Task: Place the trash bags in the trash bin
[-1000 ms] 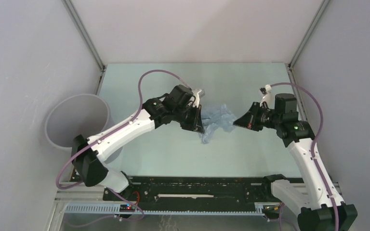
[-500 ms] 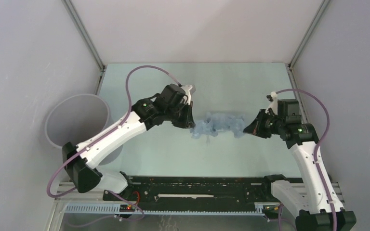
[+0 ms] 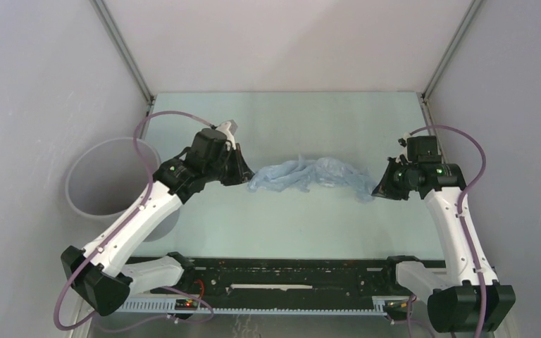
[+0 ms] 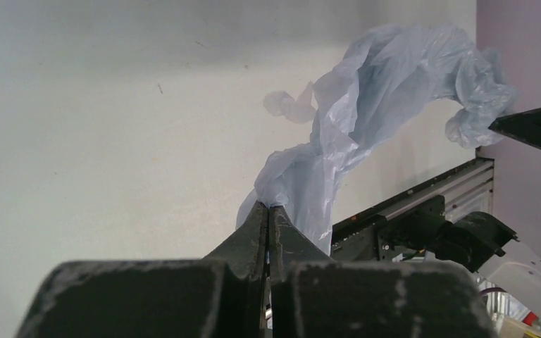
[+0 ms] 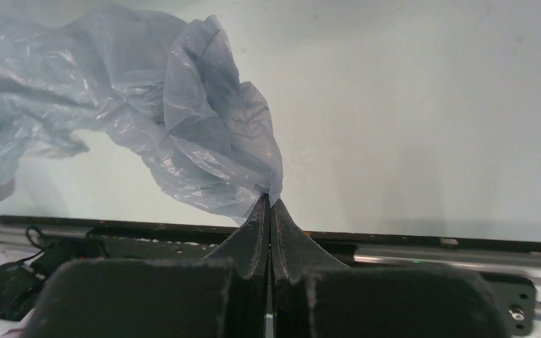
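Observation:
The pale-blue trash bag (image 3: 310,176) hangs crumpled and stretched between my two grippers above the table. My left gripper (image 3: 249,177) is shut on its left end, and the film (image 4: 366,105) bunches out from the pinched tips (image 4: 268,206). On the other side my right gripper (image 3: 375,190) is shut on the bag's right end, and the film (image 5: 176,134) spreads up and left from its tips (image 5: 270,199). The grey trash bin (image 3: 84,204) stands at the far left of the top view, partly behind the left arm, a good way left of the bag.
A black rail (image 3: 289,274) runs along the near table edge between the arm bases. Grey enclosure walls (image 3: 35,105) close in on the left, right and back. The right arm's black link (image 4: 535,127) shows at the right edge of the left wrist view.
Both grippers have moved apart, the left well to the left toward the bin and the right slightly right. The bag has been pulled out from a clump into a long strip.

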Available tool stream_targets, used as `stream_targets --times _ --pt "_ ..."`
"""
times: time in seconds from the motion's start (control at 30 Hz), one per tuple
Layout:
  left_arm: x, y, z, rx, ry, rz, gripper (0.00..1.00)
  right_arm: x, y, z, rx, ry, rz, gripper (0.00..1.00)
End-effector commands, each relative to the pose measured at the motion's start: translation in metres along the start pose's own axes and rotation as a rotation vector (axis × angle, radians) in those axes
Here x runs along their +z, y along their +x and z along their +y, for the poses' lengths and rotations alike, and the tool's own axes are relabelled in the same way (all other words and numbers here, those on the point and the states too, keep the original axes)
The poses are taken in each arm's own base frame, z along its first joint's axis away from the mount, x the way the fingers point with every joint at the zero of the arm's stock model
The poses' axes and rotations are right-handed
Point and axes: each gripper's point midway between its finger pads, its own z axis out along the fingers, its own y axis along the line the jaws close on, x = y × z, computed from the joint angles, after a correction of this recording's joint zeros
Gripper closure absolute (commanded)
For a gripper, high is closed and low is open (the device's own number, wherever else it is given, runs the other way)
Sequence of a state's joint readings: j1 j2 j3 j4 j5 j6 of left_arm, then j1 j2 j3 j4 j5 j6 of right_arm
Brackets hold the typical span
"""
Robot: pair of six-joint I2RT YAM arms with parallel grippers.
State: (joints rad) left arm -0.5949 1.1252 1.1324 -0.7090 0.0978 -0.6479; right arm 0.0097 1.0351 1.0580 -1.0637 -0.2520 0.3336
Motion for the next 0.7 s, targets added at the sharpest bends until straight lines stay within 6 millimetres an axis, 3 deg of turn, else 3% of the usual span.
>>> stream_targets --times 0.0,0.1,0.2,0.23,0.27,0.33,0.53,0.67 --pt "-0.006 -0.009 -0.008 -0.026 0.055 -0.041 1.00 -0.005 -0.011 -0.020 -0.045 0.117 -0.047 0.97" --pt "-0.007 -0.009 -0.008 -0.081 0.091 -0.033 1.00 -0.005 -0.018 -0.025 -0.058 0.150 -0.063 0.95" --pt "-0.002 -0.006 -0.013 -0.119 0.155 -0.017 1.00 -0.007 -0.023 -0.014 -0.065 0.104 -0.063 0.77" --pt "-0.001 -0.007 -0.015 -0.125 0.169 -0.021 1.00 -0.008 -0.023 -0.008 -0.069 0.079 -0.061 0.65" --pt "0.001 -0.007 -0.016 -0.134 0.173 -0.022 1.00 -0.009 -0.023 -0.002 -0.073 0.063 -0.063 0.46" --pt "0.002 -0.011 -0.023 -0.148 0.200 -0.024 1.00 -0.012 -0.023 0.007 -0.058 0.030 -0.075 0.25" --pt "0.001 -0.024 -0.057 -0.223 0.340 -0.014 1.00 -0.038 -0.028 0.054 -0.144 -0.155 -0.171 0.11" --pt "0.003 -0.020 -0.080 -0.262 0.414 0.017 1.00 -0.055 -0.009 0.121 -0.262 -0.394 -0.145 0.08"
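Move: Between the two hands the trash bag hangs stretched, one end in each shut gripper. Its middle lies about 16 cm to the right of the left hand, level with it fore and aft and some 4 cm lower. From the right hand that middle is roughly 17 cm to the left, 4 cm farther out and at about its height. The trash bin's middle stands around 32 cm to the left hand's left, 5 cm nearer the base and 5 cm lower. Letting go of its end of the trash bag, the right hand first draws about 2 cm to the right, spreads its fingers wide, then comes back left and up some 5 cm each, tilting slightly upward. The left hand keeps its pinch, nearly still at first, then goes about 4 cm right and 3 cm up, rolling some 20 degrees so its left side drops. ##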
